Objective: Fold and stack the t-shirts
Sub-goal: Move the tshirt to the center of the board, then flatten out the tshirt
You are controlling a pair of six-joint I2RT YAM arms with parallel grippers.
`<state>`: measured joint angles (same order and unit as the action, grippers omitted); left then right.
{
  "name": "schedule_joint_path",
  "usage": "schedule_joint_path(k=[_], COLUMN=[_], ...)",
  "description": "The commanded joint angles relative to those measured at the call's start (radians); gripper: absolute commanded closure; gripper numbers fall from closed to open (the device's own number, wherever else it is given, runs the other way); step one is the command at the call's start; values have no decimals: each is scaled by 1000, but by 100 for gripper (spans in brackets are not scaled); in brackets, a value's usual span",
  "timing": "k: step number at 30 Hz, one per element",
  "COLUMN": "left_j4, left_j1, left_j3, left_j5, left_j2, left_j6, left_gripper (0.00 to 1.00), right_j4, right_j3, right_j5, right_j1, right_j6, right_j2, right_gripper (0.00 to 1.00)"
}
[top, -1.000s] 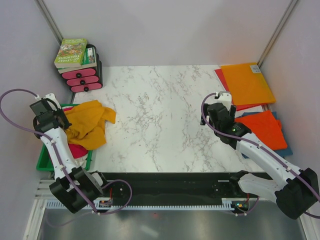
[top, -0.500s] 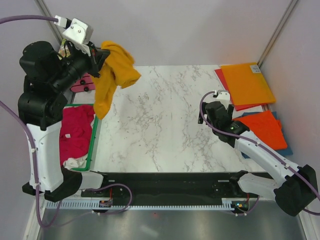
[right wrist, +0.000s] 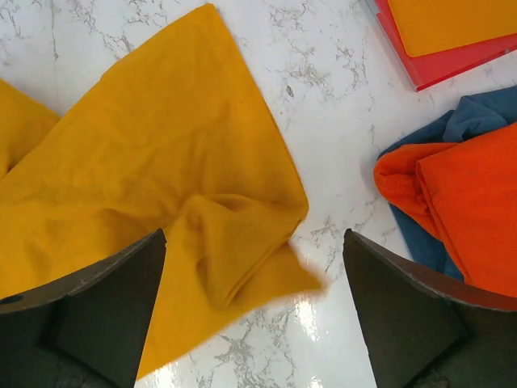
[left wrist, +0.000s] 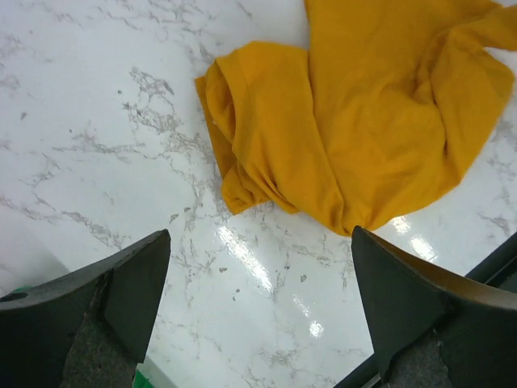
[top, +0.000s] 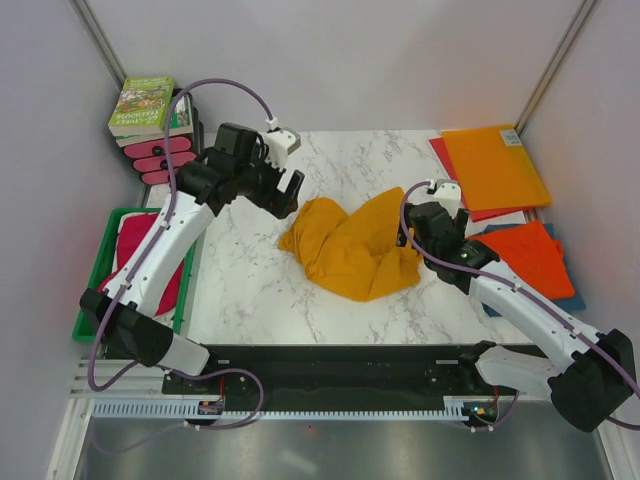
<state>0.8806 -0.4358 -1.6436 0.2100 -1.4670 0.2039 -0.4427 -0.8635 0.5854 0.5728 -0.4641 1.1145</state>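
The golden-orange t-shirt (top: 352, 246) lies crumpled in the middle of the marble table; it also shows in the left wrist view (left wrist: 355, 121) and the right wrist view (right wrist: 153, 178). My left gripper (top: 285, 195) is open and empty, just left of and above the shirt. My right gripper (top: 415, 232) is open and empty at the shirt's right edge. A folded red-orange t-shirt (top: 528, 256) lies on a blue t-shirt (top: 572, 300) at the right, also seen in the right wrist view (right wrist: 468, 218). A magenta-pink t-shirt (top: 135, 255) lies in the green bin (top: 95, 290).
Stiff orange and red sheets (top: 492, 165) lie at the back right. A book on a pink-drawered box (top: 155, 125) stands at the back left. Grey walls close in the left, back and right sides.
My left arm swung the golden-orange shirt from the left side over the table and let it go; it now lies in the middle. The right arm barely moved.
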Motion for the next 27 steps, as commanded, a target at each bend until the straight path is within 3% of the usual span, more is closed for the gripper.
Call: schedule_joint_path(k=[1, 7, 12, 16, 21, 27], left_j4=[-147, -210, -246, -273, -278, -292], left_j1=[40, 239, 239, 239, 239, 239], left_j3=[109, 331, 516, 559, 576, 599], left_j5=[-75, -58, -29, -23, -12, -18], left_j2=[114, 197, 240, 246, 254, 280], left_j6=[-27, -66, -52, -89, -97, -83], left_gripper=[0, 1, 3, 3, 4, 3], right_j4=[-5, -48, -60, -57, -37, -31], right_j3=[-49, -55, -17, 33, 55, 50], right_j5=[40, 38, -7, 5, 45, -12], right_j1=[6, 6, 6, -2, -69, -186], right_j6=[-10, -44, -146, -339, -401, -397], right_j2=[-16, 31, 82, 128, 146, 205], right_gripper=[2, 2, 11, 19, 29, 30])
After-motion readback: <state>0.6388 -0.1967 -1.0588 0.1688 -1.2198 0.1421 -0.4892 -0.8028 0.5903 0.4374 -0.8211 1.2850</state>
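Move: The right hand hovers some 12 cm above the mustard t-shirt's right corner, which lies about 4 cm to its right and 1 cm back; the shirt's middle is around 19 cm to its left. The orange shirt pile lies 26 cm to this hand's right and 3 cm back. From the left hand, roughly 23 cm above the table, the shirt's middle is about 15 cm right and 1 cm back, and the green bin 38 cm left and 4 cm back. After a short hold, the open right hand heads down at the t-shirt's right corner, sinking about 8 cm and then easing right, turning clockwise some 20 degrees and drawing its fingers partly together. No grip is seen. The empty, wide-open left hand swings left and down, about 10 cm each, then stops over bare table beside the shirt's left end, having turned a little counter-clockwise. ##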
